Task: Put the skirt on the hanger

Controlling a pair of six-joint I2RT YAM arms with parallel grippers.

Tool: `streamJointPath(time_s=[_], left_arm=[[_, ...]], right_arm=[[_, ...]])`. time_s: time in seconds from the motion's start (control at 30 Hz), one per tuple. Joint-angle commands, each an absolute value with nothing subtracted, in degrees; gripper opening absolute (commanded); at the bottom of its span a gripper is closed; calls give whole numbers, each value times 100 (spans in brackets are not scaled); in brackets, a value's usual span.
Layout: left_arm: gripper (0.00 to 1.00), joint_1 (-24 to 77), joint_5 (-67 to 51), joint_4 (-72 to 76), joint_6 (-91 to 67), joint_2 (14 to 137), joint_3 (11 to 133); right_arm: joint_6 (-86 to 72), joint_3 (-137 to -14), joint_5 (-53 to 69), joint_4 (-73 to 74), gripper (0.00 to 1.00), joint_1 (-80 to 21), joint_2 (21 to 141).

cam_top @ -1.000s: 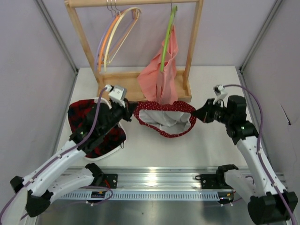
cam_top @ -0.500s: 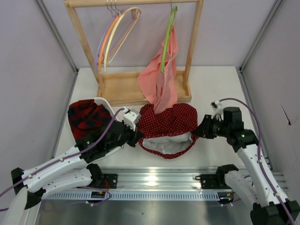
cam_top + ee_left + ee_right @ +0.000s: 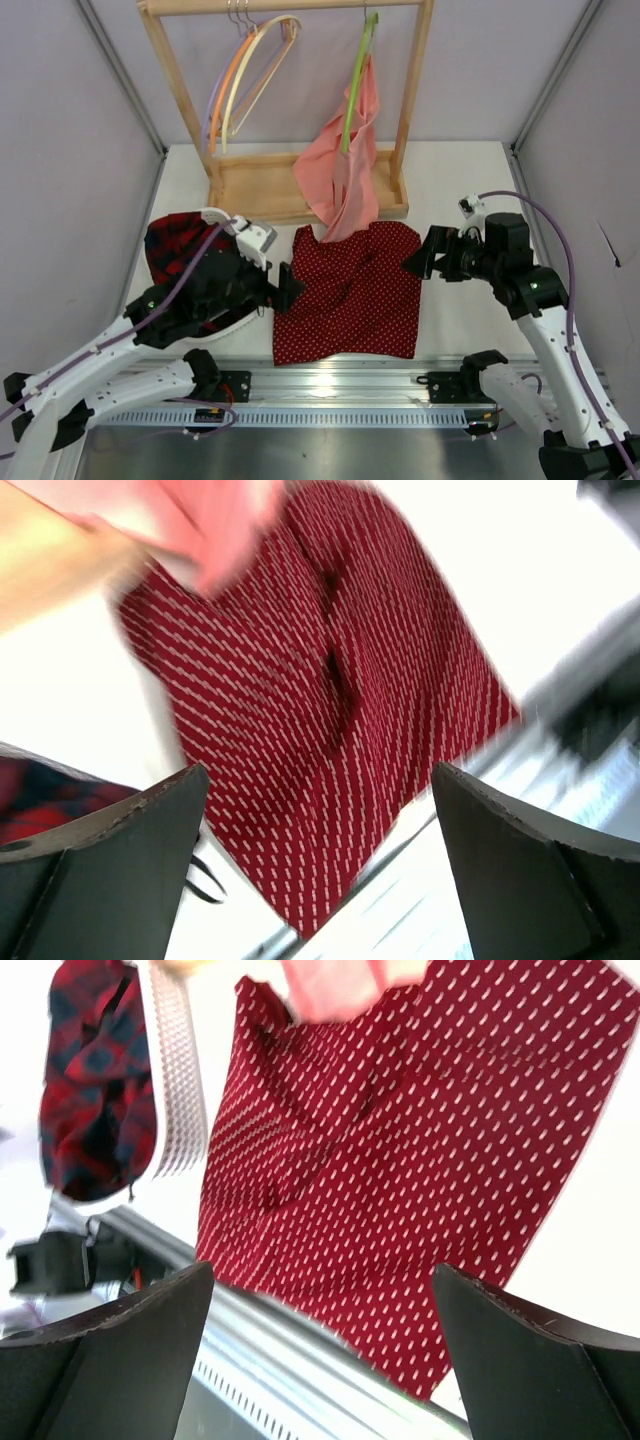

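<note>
The dark-red polka-dot skirt (image 3: 350, 290) lies flat on the white table, its lower hem near the front rail. It also shows in the left wrist view (image 3: 330, 700) and the right wrist view (image 3: 400, 1160). My left gripper (image 3: 288, 285) is open and empty at the skirt's left edge, its jaws wide apart above the cloth (image 3: 318, 775). My right gripper (image 3: 412, 262) is open and empty at the skirt's upper right corner (image 3: 322, 1272). The cream hanger (image 3: 212, 213) lies on the plaid garment, mostly hidden by my left arm; a ribbed stretch of it shows in the right wrist view (image 3: 175, 1080).
A wooden rack (image 3: 180, 90) stands at the back with orange and lilac hangers (image 3: 235, 85) and a lime-green hanger (image 3: 355, 80) carrying a salmon-pink cloth (image 3: 345, 170) that overlaps the skirt's top. The red-black plaid garment (image 3: 170, 245) lies at left. A metal rail (image 3: 330, 385) runs along the front.
Both grippers held the skirt stretched open with its pale lining showing; they have let go and opened. The skirt now lies flat, nearer the front edge.
</note>
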State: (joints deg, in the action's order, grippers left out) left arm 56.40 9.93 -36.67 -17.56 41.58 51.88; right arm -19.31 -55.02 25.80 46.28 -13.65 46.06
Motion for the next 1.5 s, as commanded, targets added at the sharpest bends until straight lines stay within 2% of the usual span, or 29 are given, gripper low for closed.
streamJointPath(time_s=[0.0, 0.13, 0.17, 0.4, 0.73, 0.77, 0.8, 0.87, 1.03, 1.47], left_arm=[[99, 5651, 2300, -3718, -2179, 4350, 6010], [100, 5450, 3224, -4217, -2479, 5410, 7143], [99, 5188, 3304, -4532, -2461, 5597, 7920], [99, 3403, 3384, -4747, -1724, 6679, 10070], [95, 1874, 769, -4272, -598, 7453, 11573], [92, 1759, 547, -4254, -615, 7514, 11610], [85, 1645, 293, -4245, -659, 7576, 11697], [82, 1494, -347, -4175, -712, 7725, 11847], [77, 1494, -1080, -4043, -773, 7998, 11848], [72, 1485, -185, -3771, -756, 8253, 11382]], right_arm=[[-2188, -5520, 2111, 3967, 99, -1467, 4912], [-2557, -5221, 1601, 3261, 98, -1810, 5150], [-2592, -5212, 1487, 3165, 97, -1958, 5281], [-2637, -5238, 747, 3085, 97, -2373, 5379], [-2663, -4939, 738, 3032, 99, -2373, 4983], [-2663, -4931, 738, 3024, 99, -2373, 5001], [-2637, -4922, 738, 3023, 99, -2373, 5010], [-2611, -4913, 773, 3015, 99, -2373, 5054], [-2593, -4913, 817, 2971, 99, -2364, 5159], [-2619, -4852, 747, 3006, 99, -2364, 5115]])
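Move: The cream hanger on the rack, nearest of the left-hand cluster, hangs about 28 cm ahead of the left hand, some 8 cm to its left and roughly 27 cm above. At about that distance ahead and height, the orange hanger is 2 cm and the purple one 4 cm farther left, while the green hanger is about 8 cm right of the hand. The skirt lies level with it, 12 cm right and 12 cm below. From the right hand, the cream hanger is about 22 cm ahead, 34 cm left and 27 cm above. The left arm leaves the skirt empty-handed and rises some 23 cm while reaching as far forward towards the cream hanger, swinging left, then easing back right and sinking a little at the end; its wrist turns counter-clockwise and partly back as the fingers tip up and narrow by about a quarter, still open. The right hand, wide open, shifts about 5 cm forward and a few down, then hovers by the skirt's far right part. ##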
